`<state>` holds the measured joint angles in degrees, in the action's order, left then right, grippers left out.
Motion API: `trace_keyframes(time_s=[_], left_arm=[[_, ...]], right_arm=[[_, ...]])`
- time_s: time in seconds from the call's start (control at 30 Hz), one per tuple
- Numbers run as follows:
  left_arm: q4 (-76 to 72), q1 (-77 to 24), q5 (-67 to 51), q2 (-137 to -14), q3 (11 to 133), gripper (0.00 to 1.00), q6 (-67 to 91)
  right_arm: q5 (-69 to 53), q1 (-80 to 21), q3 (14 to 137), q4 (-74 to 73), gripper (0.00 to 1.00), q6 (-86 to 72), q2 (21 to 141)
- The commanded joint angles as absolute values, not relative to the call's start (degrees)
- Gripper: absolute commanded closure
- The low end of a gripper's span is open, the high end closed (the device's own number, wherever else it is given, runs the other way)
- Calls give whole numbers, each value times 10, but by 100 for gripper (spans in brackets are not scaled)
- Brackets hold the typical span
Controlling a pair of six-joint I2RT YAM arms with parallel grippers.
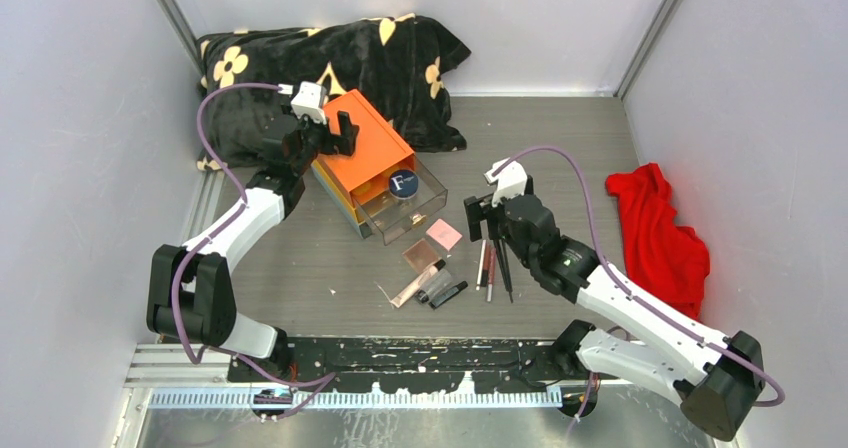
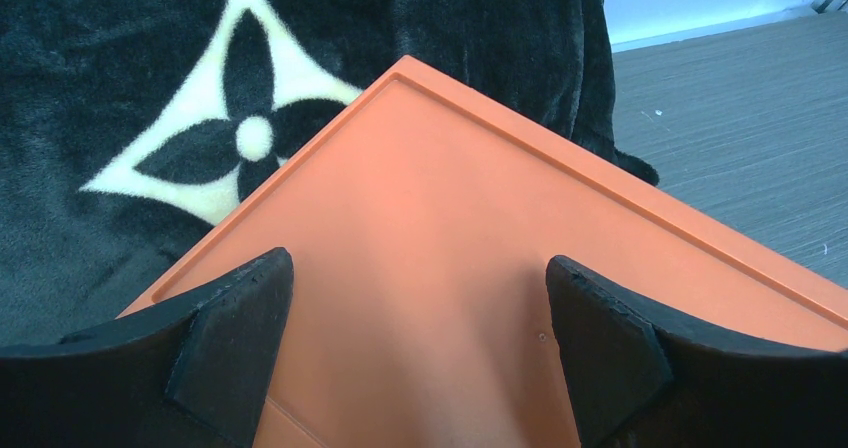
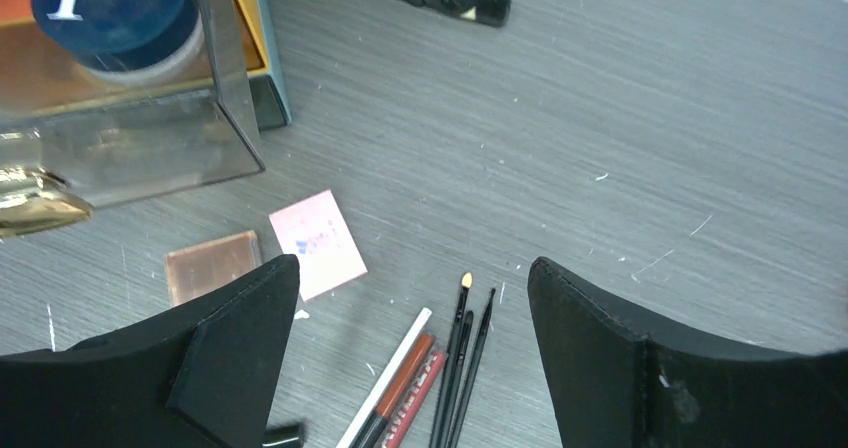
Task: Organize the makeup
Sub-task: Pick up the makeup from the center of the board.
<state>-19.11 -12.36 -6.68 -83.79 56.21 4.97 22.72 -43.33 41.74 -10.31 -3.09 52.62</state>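
A round dark compact with a white letter (image 1: 402, 184) (image 3: 108, 8) lies in the pulled-out clear drawer (image 1: 405, 211) of the orange box (image 1: 366, 144). On the table in front lie a pink square compact (image 1: 444, 234) (image 3: 317, 243), a brownish square compact (image 1: 422, 256) (image 3: 212, 265), a pinkish tube (image 1: 418, 285), a black tube (image 1: 448, 294) and thin red, white and black pencils (image 1: 492, 266) (image 3: 440, 368). My right gripper (image 1: 482, 213) (image 3: 412, 358) hangs open above the pencils. My left gripper (image 1: 330, 128) (image 2: 420, 348) stands open over the orange box top (image 2: 470, 268).
A black blanket with cream flowers (image 1: 330, 68) (image 2: 200, 118) lies behind the orange box at the back left. A red cloth (image 1: 655, 228) lies on the table at the right. Grey walls close in the table on three sides.
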Motion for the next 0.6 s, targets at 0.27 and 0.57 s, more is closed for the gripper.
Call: trace_keyframes(time_s=[0.27,0.57], left_arm=[[-9,-120,-56,-883,508,3,91],[-7,-120,-57,-901,516,3,86]], right_arm=[[153,-417,266,150,8,-77,599],[114,-407,208,338,8,-70,694]])
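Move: The right hand, open and empty, hangs about 20 cm above the board. The pink compact it seems headed for lies some 5 cm ahead and 8 cm to its left; the brown palette is about level with the hand and 13 cm left. The pencils lie almost under it, about 3 cm back. The jar in the open drawer is about 7 cm ahead and 17 cm left, nearly at hand height. From the left hand, the compact is some 15 cm back, 21 cm right and 23 cm below. Straight down, fast at first and easing at the end, the right hand sinks about 14 cm towards the board and the pink compact, with a small shift to the left in its last stretch. The fingers tip down a little, under 10 degrees, and stay wide open and empty, ending still above the makeup. ##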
